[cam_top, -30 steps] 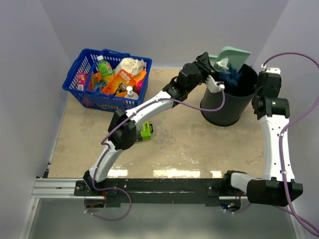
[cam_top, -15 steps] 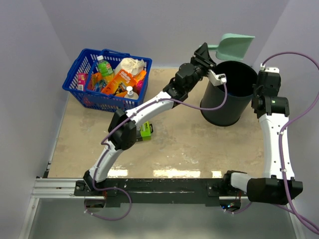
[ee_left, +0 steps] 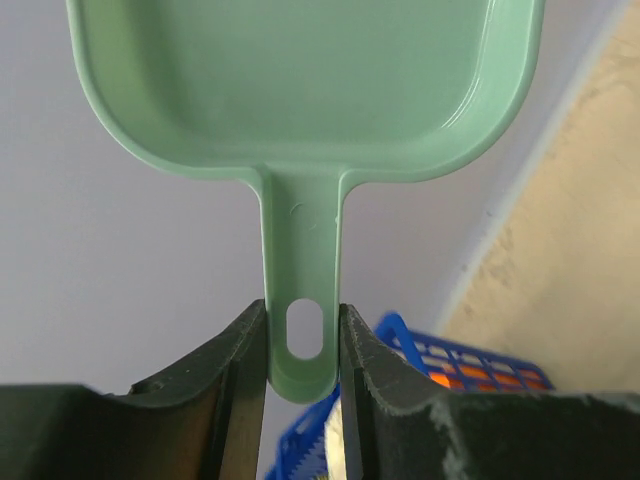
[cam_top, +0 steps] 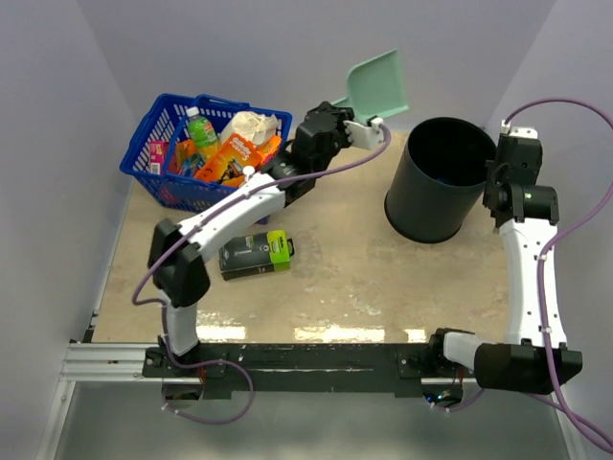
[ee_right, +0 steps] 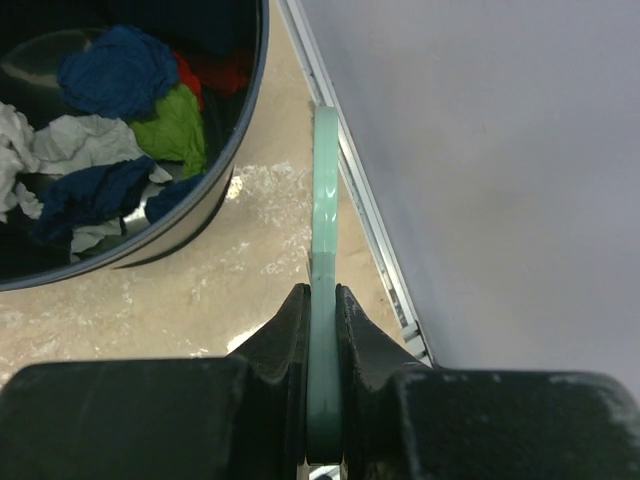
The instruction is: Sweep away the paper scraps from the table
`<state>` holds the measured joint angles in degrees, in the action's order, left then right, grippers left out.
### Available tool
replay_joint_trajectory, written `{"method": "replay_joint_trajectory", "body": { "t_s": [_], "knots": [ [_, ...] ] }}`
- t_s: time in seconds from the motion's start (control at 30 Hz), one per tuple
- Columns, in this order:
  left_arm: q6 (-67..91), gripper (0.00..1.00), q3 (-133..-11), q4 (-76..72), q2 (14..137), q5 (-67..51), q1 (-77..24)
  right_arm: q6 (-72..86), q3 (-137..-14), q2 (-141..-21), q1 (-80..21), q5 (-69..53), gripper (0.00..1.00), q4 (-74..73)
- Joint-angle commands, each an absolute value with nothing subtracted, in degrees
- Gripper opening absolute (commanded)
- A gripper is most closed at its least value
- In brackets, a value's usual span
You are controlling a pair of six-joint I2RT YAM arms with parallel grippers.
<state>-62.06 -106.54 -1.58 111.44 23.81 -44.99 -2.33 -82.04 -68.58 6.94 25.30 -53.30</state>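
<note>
The teal dustpan [cam_top: 376, 84] [ee_left: 300, 90] hangs empty in the air behind the table [cam_top: 383, 278], between the basket and the bin. My left gripper [cam_top: 356, 127] [ee_left: 303, 340] is shut on its handle, one finger on each side. Several paper scraps [ee_right: 110, 75], dark blue, red, green and whitish, lie inside the black bin [cam_top: 436, 206] [ee_right: 243, 140]. My right gripper [ee_right: 323, 300] is shut on the thin teal brush handle [ee_right: 326, 200], up by the bin's rim on its right side. No scraps show on the tabletop.
A blue basket [cam_top: 144, 153] [ee_left: 480, 362] full of bottles and packets stands at the back left. A green-and-black box [cam_top: 255, 255] lies on the table's left middle. The right wall and its metal rail [ee_right: 375, 230] run close beside the brush.
My left arm has swung the dustpan left and away from above the bin, toward the basket. The scraps on it a second ago are gone from it. The right arm stayed put.
</note>
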Motion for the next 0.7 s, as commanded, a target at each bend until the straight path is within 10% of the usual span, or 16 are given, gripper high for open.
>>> {"method": "replay_joint_trajectory", "body": {
  "t_s": [0.0,0.67],
  "knots": [
    [-47.04,0.0,-100.47,17.78,98.46,21.64,-44.21,-3.78,-87.36,-66.8,7.29,21.55,0.0,-52.47],
    [-34.98,0.0,-87.37,44.75,97.29,-8.26,-40.87,-31.53,-94.59,-58.63,3.27,-33.99,0.0,-48.51]
  ]
}}
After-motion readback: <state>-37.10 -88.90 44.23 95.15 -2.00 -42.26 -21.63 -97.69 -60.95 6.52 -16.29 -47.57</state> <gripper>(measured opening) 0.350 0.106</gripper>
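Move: The bare mid-table lies about 17 cm back, 2 cm to the left and 36 cm below the left hand, which holds the dustpan. The green-and-black box is roughly 20 cm back and 16 cm left of that hand; the basket is some 25 cm left and 2 cm back. From the right hand, holding the brush, the bin is about 10 cm ahead and 13 cm left, its middle 15 cm below. Left lowers and draws back the held dustpan, each some 16 cm; right lifts its brush about 16 cm, swinging left. ##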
